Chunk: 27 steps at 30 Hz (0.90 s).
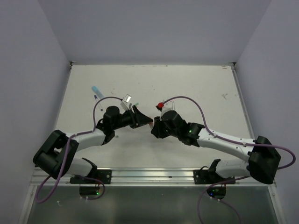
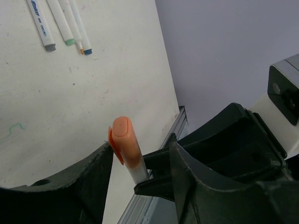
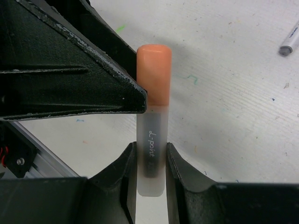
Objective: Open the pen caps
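An orange pen cap [image 3: 154, 74] sits on a frosted pale marker barrel [image 3: 152, 140]. My right gripper [image 3: 150, 156] is shut on that barrel and holds it off the table. My left gripper [image 2: 140, 147] straddles the orange cap [image 2: 123, 140] with its jaws open. One finger [image 2: 74, 186] touches the cap's clip, and a gap shows on the other side. Both grippers meet at the table's middle, left [image 1: 139, 116] and right [image 1: 156, 126]. A light blue object [image 1: 96, 89] lies at the left of the table.
Several pens [image 2: 60, 23] lie side by side on the white table, and one more pen end [image 3: 289, 43] shows to the right. A small white box [image 1: 127, 100] and a red-tipped item [image 1: 160, 105] are mounted on my wrists just behind the grippers. A metal rail [image 1: 154, 175] runs along the near edge.
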Each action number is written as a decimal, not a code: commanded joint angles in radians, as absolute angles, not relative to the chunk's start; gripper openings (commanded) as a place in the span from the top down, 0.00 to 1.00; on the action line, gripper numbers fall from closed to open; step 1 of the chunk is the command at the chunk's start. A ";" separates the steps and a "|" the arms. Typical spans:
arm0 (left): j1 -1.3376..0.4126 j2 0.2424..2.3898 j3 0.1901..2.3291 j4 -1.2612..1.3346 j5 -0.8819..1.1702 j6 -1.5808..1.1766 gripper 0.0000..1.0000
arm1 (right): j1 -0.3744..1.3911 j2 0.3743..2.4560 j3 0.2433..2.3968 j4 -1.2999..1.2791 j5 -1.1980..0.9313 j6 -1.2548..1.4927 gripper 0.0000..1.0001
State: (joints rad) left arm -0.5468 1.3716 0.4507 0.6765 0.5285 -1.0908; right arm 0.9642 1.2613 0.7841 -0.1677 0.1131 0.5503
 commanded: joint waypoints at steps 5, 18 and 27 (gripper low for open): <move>-0.557 1.419 0.456 0.807 0.580 -1.144 0.50 | 0.974 1.296 0.833 -0.104 0.121 0.546 1.00; -0.557 1.465 0.476 0.833 0.591 -1.147 0.50 | 0.983 1.278 0.816 -0.091 0.109 0.537 1.00; -0.557 1.459 0.471 0.859 0.601 -1.158 0.84 | 0.989 1.292 0.802 -0.071 0.094 0.540 1.00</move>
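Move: The orange cap, on the marker that the right hand holds by its body, is already between the left hand's open fingers, about 1 cm to the right of and 1 cm below its hand point. From the right hand the cap is some 2 cm ahead, 2 cm left and 3 cm up. The uncapped pens lie roughly 16 cm ahead of the right hand, 6 cm right, 13 cm down; a loose green cap about 14 cm ahead of the left hand, 5 cm left, 14 cm down. Pinches the orange cap between the left finger pads: the left hand first sinks about 1.5 cm around it, easing a touch to the right, then pauses with the fingers half open before shutting them on the cap's sides. The right hand keeps its grip on the marker body and offers the cap up, dipping slightly and drifting under 1 cm left towards the left hand. ##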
